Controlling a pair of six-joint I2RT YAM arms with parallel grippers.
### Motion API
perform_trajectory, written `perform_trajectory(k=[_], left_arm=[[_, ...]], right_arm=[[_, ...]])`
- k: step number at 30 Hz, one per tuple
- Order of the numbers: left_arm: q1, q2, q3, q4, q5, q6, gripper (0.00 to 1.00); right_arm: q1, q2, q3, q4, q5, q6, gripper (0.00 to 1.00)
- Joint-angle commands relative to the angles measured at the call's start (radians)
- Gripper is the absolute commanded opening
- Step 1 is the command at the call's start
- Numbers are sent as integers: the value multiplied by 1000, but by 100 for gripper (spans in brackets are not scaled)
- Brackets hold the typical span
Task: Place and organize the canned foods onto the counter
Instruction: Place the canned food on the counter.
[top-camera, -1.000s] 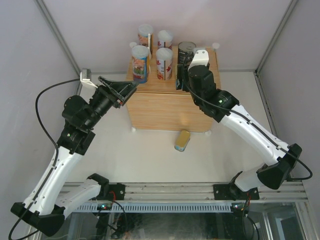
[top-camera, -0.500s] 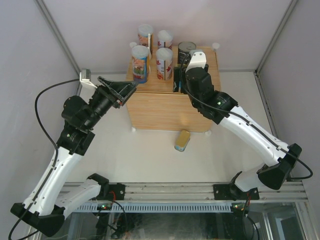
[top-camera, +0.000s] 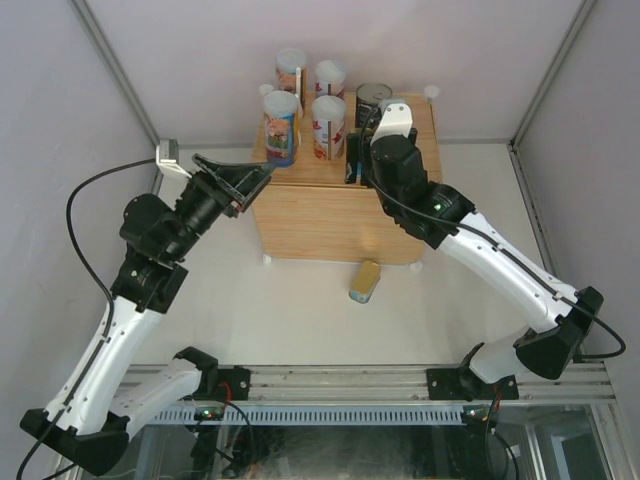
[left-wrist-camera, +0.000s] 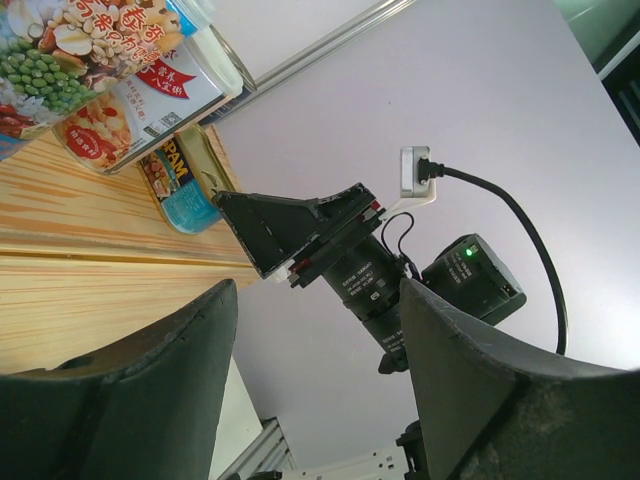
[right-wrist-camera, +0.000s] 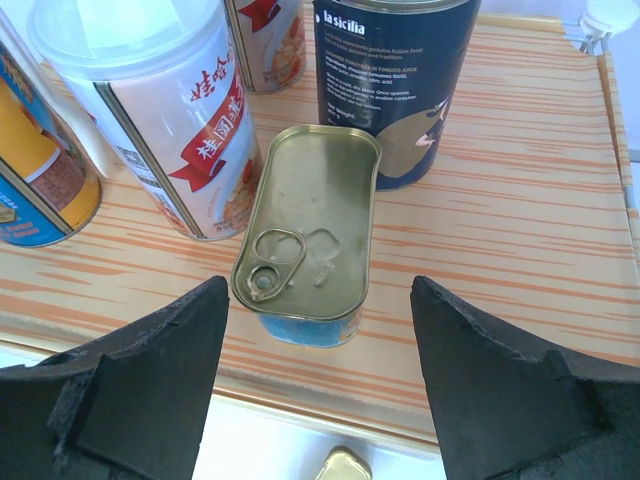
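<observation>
Four tall white-lidded cans (top-camera: 305, 100) and a dark can (top-camera: 373, 97) stand at the back of the wood-grain counter (top-camera: 335, 220). A flat gold tin (right-wrist-camera: 310, 228) with a blue label lies on the counter in front of the dark can (right-wrist-camera: 395, 80) and beside a white-lidded can (right-wrist-camera: 160, 110). My right gripper (right-wrist-camera: 318, 287) hovers over this tin, open and not touching it. A second gold tin (top-camera: 365, 280) lies on the white floor before the counter. My left gripper (top-camera: 258, 178) is open and empty at the counter's left front corner.
The left wrist view shows a tall can (left-wrist-camera: 110, 70), the gold tin (left-wrist-camera: 185, 185) and my right arm's wrist (left-wrist-camera: 330, 245) across the counter top (left-wrist-camera: 90, 280). Grey walls enclose the workspace; a rail (top-camera: 380, 385) runs along the near edge.
My right gripper has opened wider and shifted slightly left and toward the front above the gold tin, which rests on the counter. The left arm has barely moved.
</observation>
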Motion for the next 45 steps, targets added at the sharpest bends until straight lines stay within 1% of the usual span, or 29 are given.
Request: perform_trajectory(k=[1, 6, 22, 34, 37, 38, 41, 43, 45], left_arm=[[11, -25, -25, 34, -8, 18, 70], [11, -25, -29, 42, -4, 13, 70], [20, -40, -43, 40, -2, 11, 70], [38, -40, -54, 46, 8, 4, 70], [42, -37, -52, 48, 9, 4, 70], [45, -37, -52, 49, 10, 4, 70], [46, -37, -52, 48, 10, 3, 70], [48, -37, -53, 51, 11, 2, 70], [49, -39, -55, 51, 10, 1, 70]], right_arm=[[17, -18, -4, 53, 25, -6, 74], [33, -22, -3, 61, 39, -16, 74], [30, 2, -15, 48, 42, 6, 75], [8, 30, -19, 62, 28, 13, 72], [1, 37, -19, 69, 21, 13, 68], [-1, 39, -19, 72, 20, 13, 64], [-7, 43, -18, 76, 15, 13, 47], [-9, 44, -16, 75, 16, 14, 42], [-9, 43, -15, 72, 17, 17, 41]])
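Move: The flat canned food I have just let go of stands on the counter in front of my open right hand, its middle about 5 cm ahead, 1 cm left and 4 cm below. The white can with the red label stands some 8 cm left and 6 cm ahead, the dark tomato can about 13 cm ahead and 2 cm right. From my left hand the flat can lies roughly 22 cm right, 11 cm ahead and 9 cm lower. My right hand hovers with a drift of under a centimetre to the left, centring its fingers on the flat can. Then I lower it about 2.5 cm and ease it about 1.5 cm forward, fingers straddling the near end just below the rim. Last, I close them from wide to about half open, pinching the can's two long sides. ##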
